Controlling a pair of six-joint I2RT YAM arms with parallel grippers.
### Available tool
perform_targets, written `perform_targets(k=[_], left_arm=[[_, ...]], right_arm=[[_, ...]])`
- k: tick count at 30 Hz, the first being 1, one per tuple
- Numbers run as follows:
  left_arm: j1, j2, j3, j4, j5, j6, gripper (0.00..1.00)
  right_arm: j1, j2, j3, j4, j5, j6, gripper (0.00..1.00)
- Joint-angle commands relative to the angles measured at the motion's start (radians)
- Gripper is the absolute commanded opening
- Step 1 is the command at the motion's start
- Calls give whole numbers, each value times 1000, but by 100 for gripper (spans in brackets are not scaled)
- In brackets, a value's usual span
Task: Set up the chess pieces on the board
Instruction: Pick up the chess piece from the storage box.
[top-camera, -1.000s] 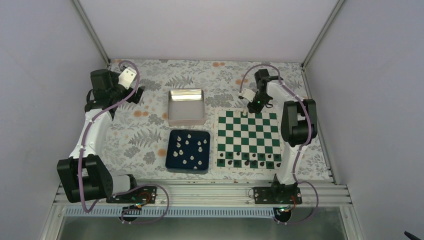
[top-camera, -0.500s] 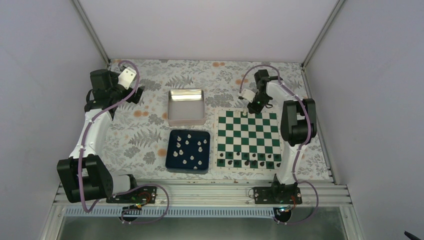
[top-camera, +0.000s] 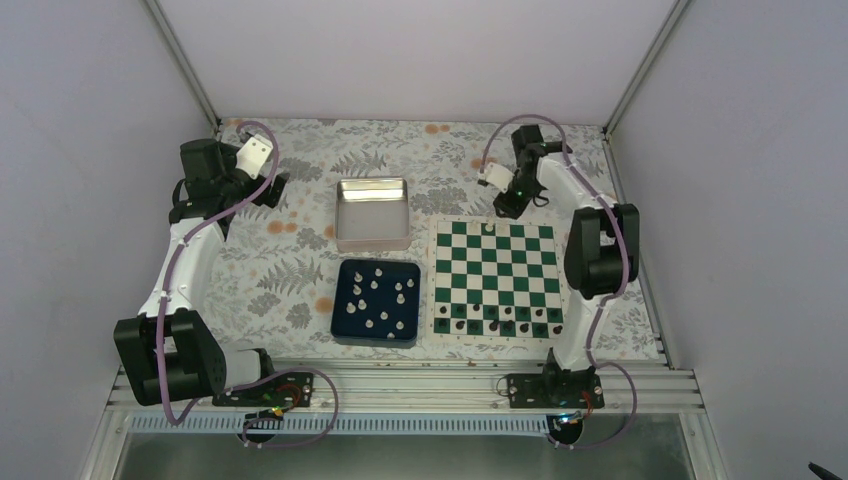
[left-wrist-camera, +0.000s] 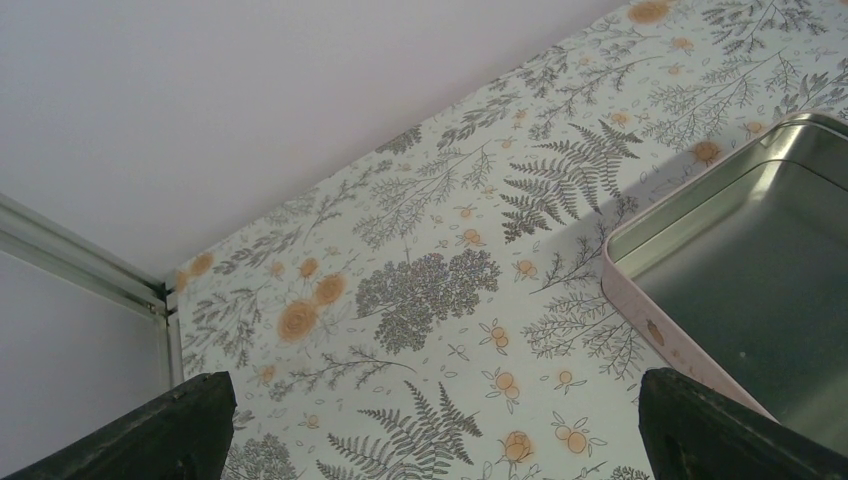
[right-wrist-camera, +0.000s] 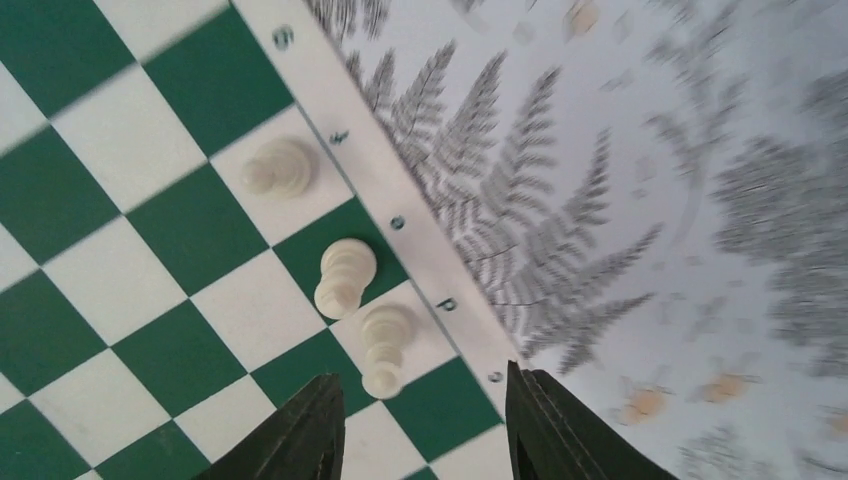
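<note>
The green and white board (top-camera: 500, 272) lies right of centre, with black figures along its near rows. In the right wrist view three white chess pieces (right-wrist-camera: 343, 277) stand in a row on the board (right-wrist-camera: 60, 190) along its lettered border. My right gripper (right-wrist-camera: 425, 425) hovers open just short of the nearest piece (right-wrist-camera: 385, 345), with nothing between its fingers. From above, the right gripper (top-camera: 503, 207) hangs over the board's far edge. Several more white chess pieces (top-camera: 377, 298) lie in the dark blue tray. My left gripper (top-camera: 276, 189) stands open and empty over the cloth at far left.
A shiny metal tin (top-camera: 372, 212) sits behind the blue tray (top-camera: 345, 330); its pink-rimmed corner (left-wrist-camera: 740, 270) shows beside my left gripper (left-wrist-camera: 437, 440). White walls and metal posts close in the floral-cloth table on three sides.
My right gripper has opened, letting go of a white piece on the board's far row, and has drawn up and back from the board's far edge. The left arm has not moved.
</note>
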Motion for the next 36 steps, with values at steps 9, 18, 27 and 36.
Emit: perform_targets(k=[9, 18, 27, 36], left_arm=[[6, -18, 7, 13, 19, -4, 100], [8, -34, -21, 16, -7, 3, 100], [13, -54, -60, 30, -9, 6, 100], [15, -54, -72, 45, -1, -1, 100]], right_arm=[[407, -69, 275, -139, 88, 68, 45], [720, 76, 326, -142, 35, 75, 44], [796, 179, 287, -109, -34, 60, 38], [819, 221, 256, -84, -55, 61, 38]])
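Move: The light chess piece next in line stands in the blue storage box, about 31 cm to the right hand's left, 17 cm back and 5 cm below. Around that piece, another light piece stands some 3 cm farther out and 1 cm right, a second about 4 cm right and 1 cm back, and a knight 4 cm left and 1 cm back. The piece just set down is 1 cm behind the right hand, 4 cm below. From the idle left hand the target lies roughly 21 cm right, 16 cm back, 21 cm below. Towards the light pieces in the storage box the right hand swings in a quick arc, leaving the already released piece on the board. It rises about 11 cm while sweeping left, then draws back and sinks to nearly its starting height, ending some 30 cm left and 16 cm back. The wrist turns about 40 degrees counter-clockwise; the fingers stay part open, pointing down and touching no piece yet. ##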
